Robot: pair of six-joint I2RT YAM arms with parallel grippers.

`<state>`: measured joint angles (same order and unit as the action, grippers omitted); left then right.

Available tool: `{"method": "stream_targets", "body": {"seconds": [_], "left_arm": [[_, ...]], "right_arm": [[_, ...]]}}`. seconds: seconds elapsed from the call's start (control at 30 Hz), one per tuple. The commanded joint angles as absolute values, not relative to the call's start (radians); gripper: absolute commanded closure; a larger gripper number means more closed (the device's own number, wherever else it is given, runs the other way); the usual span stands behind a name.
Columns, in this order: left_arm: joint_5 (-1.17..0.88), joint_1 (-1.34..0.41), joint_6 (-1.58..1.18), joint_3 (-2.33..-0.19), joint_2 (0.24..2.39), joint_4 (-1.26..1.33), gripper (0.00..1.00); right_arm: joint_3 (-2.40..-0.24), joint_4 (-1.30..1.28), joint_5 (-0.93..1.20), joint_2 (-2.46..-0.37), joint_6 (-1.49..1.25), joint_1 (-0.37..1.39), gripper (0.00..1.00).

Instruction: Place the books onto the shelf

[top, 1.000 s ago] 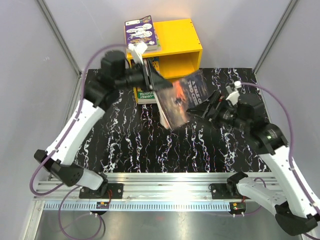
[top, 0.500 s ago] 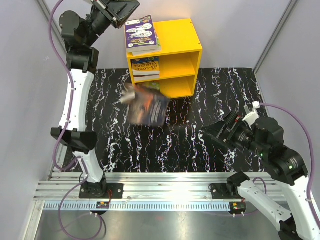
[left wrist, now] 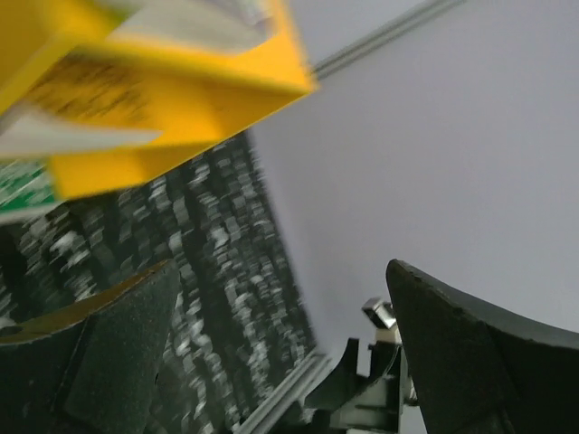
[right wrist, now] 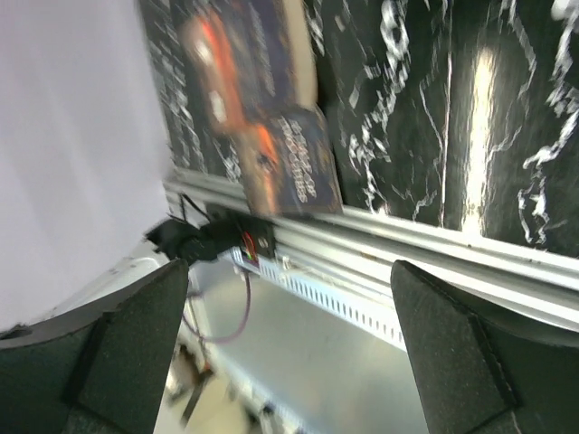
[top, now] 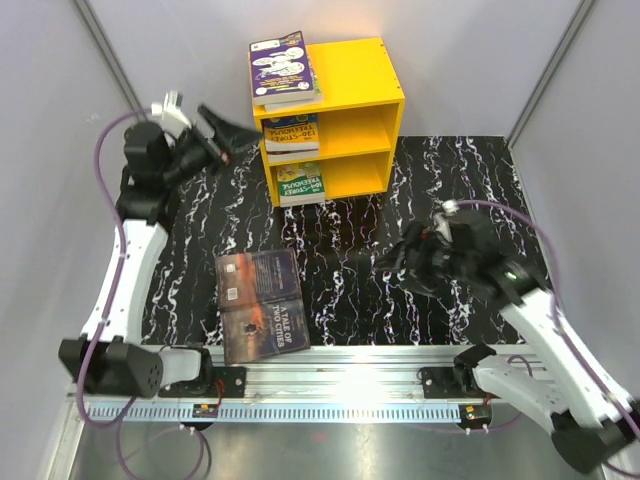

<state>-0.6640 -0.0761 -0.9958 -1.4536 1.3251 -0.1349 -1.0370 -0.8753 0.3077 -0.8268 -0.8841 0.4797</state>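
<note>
The yellow shelf (top: 345, 95) stands at the back of the table, and blurs into the left wrist view (left wrist: 172, 81). Cartoon-covered books lie stacked on its top (top: 283, 68), in its upper compartment (top: 292, 133) and in its lower one (top: 300, 181). The dark "A Tale of Two Cities" book (top: 260, 305) lies flat, spread open, near the front left edge; the right wrist view shows it too (right wrist: 271, 117). My left gripper (top: 230, 138) (left wrist: 280, 353) hangs open and empty left of the shelf. My right gripper (top: 400, 262) (right wrist: 289, 362) is open and empty, right of the dark book.
The black marbled tabletop (top: 350, 250) ends at an aluminium rail (top: 340, 385) along the front, where both arm bases sit. Grey walls close in on the left, back and right.
The dark book left the grippers by the shelf, tumbled through the air and landed spread open at the front left. The left arm swung up, then down beside the shelf, jaws opening. The right arm shifted.
</note>
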Motion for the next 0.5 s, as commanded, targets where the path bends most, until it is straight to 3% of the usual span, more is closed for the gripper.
{"method": "stream_targets", "body": {"seconds": [0.0,0.13,0.23,0.47], "left_arm": [[-0.562,-0.055,-0.743,-1.251,1.232,-0.424,0.01],[-0.242,-0.055,-0.617,-1.088,1.134,-0.664,0.01],[-0.111,-0.043,-0.612,-1.036,1.092,-0.778,0.01],[-0.201,0.09,-0.584,-0.901,1.169,-0.79,0.01]], "right_arm": [[-0.933,-0.72,0.539,-1.012,-0.885,0.486,0.0],[-0.894,-0.548,0.65,-1.251,-0.884,0.505,0.0],[-0.949,-0.419,0.686,-1.437,-0.887,0.531,0.0],[-1.139,-0.209,0.738,-1.825,-0.926,0.563,0.0]]}}
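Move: The Tale of Two Cities book lies on the table, back cover up with its front flap folded out towards the bases: roughly 20 cm back of the left gripper, 3 cm to its left and 42 cm below. The yellow shelf's middle is about 15 cm ahead, 14 cm right and 26 cm below that gripper. From the right gripper the book is some 31 cm left, 1 cm back and 24 cm below, the shelf 35 cm ahead, 15 cm left and 9 cm lower. Drop the left gripper about 30 cm, drawing it back and to the left, away from the shelf and down towards the Tale of Two Cities book, and tip its fingers down by some 45 degrees. Meanwhile sink the right gripper, then sweep it left and forward low over the bare table to close in on the book, tipping it down. Keep both grippers wide open and touch nothing. ##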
